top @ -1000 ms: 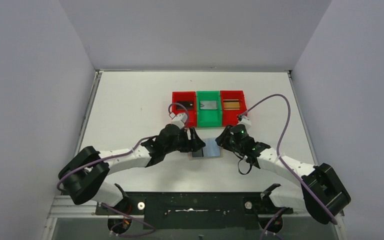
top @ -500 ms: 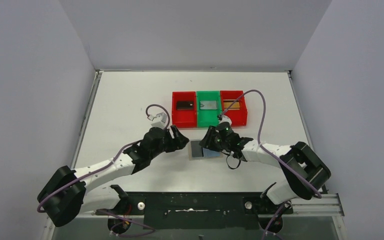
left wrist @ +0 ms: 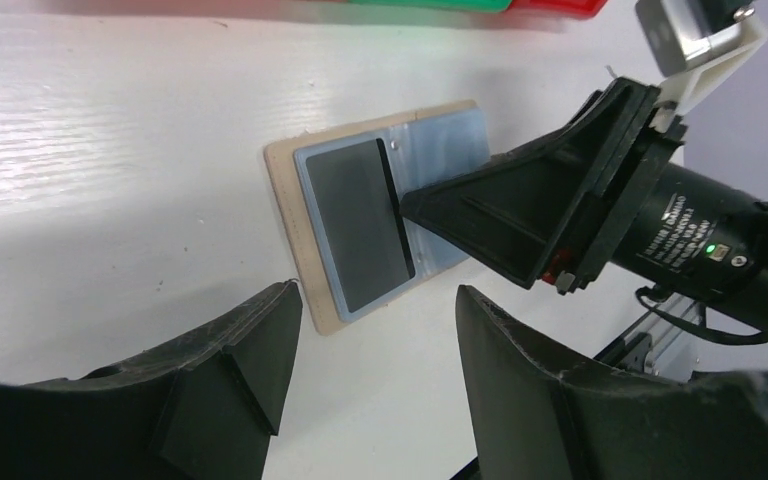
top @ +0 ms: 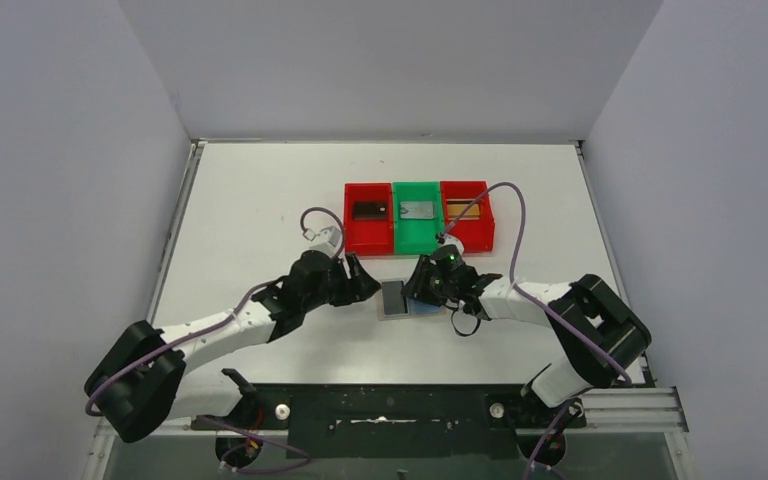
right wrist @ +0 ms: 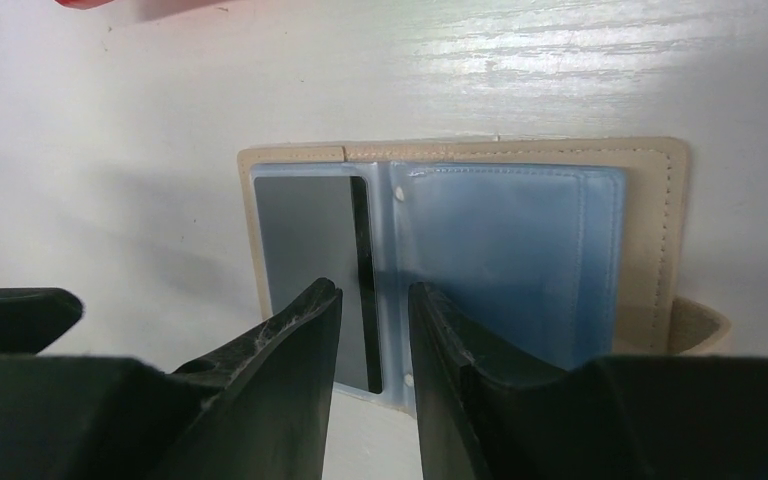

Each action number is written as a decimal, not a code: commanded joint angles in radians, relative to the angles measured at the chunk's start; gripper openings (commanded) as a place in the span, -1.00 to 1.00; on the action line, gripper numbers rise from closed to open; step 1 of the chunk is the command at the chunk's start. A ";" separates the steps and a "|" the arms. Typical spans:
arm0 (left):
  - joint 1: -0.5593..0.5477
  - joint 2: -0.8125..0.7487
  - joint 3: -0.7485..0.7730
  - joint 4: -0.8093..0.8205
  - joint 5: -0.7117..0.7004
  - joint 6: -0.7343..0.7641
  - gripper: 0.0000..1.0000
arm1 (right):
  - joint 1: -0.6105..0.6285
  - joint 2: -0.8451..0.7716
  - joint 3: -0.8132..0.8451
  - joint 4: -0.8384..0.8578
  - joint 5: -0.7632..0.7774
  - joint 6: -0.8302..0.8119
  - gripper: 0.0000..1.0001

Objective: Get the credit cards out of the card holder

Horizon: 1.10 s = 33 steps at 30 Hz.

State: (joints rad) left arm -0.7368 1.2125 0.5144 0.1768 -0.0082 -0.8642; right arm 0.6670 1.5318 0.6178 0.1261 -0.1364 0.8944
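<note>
The beige card holder point(top: 406, 300) lies open on the table, light blue lining up. One dark credit card point(right wrist: 310, 240) sits in its left sleeve point(left wrist: 355, 225); the right sleeve point(right wrist: 505, 255) looks empty. My right gripper point(right wrist: 372, 295) is open only a narrow gap, its tips low over the dark card's inner edge near the fold; whether they touch it I cannot tell. My left gripper point(left wrist: 375, 310) stands open just left of the holder, nothing between its fingers. Three more credit cards lie in the bins: dark point(top: 370, 210), silver-grey point(top: 417, 209), gold-brown point(top: 463, 208).
A red bin point(top: 351, 232), a green bin point(top: 416, 236) and a second red bin point(top: 484, 228) stand side by side just behind the holder. The right arm's purple cable point(top: 513, 230) loops over the table beside the bins. Walls close in the table.
My left gripper has pulled back to the left off the holder and its jaws have narrowed a little. My right gripper has moved left onto the holder, above the dark card's edge.
</note>
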 commanded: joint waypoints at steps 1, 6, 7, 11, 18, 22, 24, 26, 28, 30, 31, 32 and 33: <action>-0.014 0.088 0.081 0.061 0.100 0.040 0.12 | -0.006 -0.021 -0.001 0.056 -0.009 0.007 -0.36; -0.023 0.170 0.101 0.082 0.136 0.030 0.06 | -0.009 -0.026 -0.020 0.073 -0.003 0.017 -0.39; -0.026 0.183 0.102 0.094 0.141 0.026 0.05 | -0.010 -0.022 -0.023 0.075 -0.006 0.017 -0.40; -0.032 0.226 0.115 0.124 0.165 0.021 -0.14 | -0.017 -0.011 -0.050 0.117 -0.022 0.032 -0.43; -0.035 0.306 0.162 0.084 0.145 0.028 -0.27 | -0.039 0.003 -0.091 0.207 -0.077 0.069 -0.44; -0.036 0.347 0.189 0.063 0.122 0.027 -0.27 | -0.044 0.001 -0.096 0.211 -0.078 0.071 -0.44; -0.036 0.369 0.211 0.035 0.110 0.034 -0.27 | -0.047 0.001 -0.097 0.211 -0.078 0.071 -0.44; -0.037 0.387 0.224 0.026 0.112 0.041 -0.27 | -0.050 0.006 -0.098 0.212 -0.083 0.071 -0.44; -0.038 0.406 0.238 0.007 0.113 0.046 -0.29 | -0.053 0.009 -0.098 0.217 -0.090 0.073 -0.44; -0.046 0.413 0.246 -0.026 0.080 0.048 -0.33 | -0.056 0.010 -0.098 0.212 -0.089 0.075 -0.44; -0.048 0.413 0.247 -0.044 0.063 0.049 -0.33 | -0.057 0.010 -0.099 0.214 -0.090 0.075 -0.44; -0.049 0.415 0.244 -0.055 0.055 0.050 -0.33 | -0.058 0.010 -0.101 0.218 -0.092 0.075 -0.44; -0.050 0.416 0.238 -0.055 0.053 0.050 -0.33 | -0.058 0.010 -0.103 0.222 -0.093 0.075 -0.44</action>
State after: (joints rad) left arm -0.7761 1.6245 0.7197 0.1574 0.0914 -0.8383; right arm 0.6182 1.5352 0.5251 0.2985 -0.2260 0.9627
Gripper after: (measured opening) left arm 0.336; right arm 0.280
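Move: The dark card sits in the card holder's left pocket, about 6 cm to the right of my left hand, 1 cm ahead and 8 cm below. The blue pocket lies 8 cm right of the card; the left red bin is some 19 cm ahead of my left hand, level sideways. My right fingertips are already low by the card's inner edge, with its middle about 3 cm left, level fore and aft and 1 cm below. I bring my left hand down about 6.5 cm and some 5 cm to the right, onto the card's outer side beside my right fingertips, tipping the fingers down about 10 degrees and closing them from over half open to a third. My right hand stays at the card's inner edge, rolling about 7 degrees with its left side rising and narrowing its fingers slightly. ##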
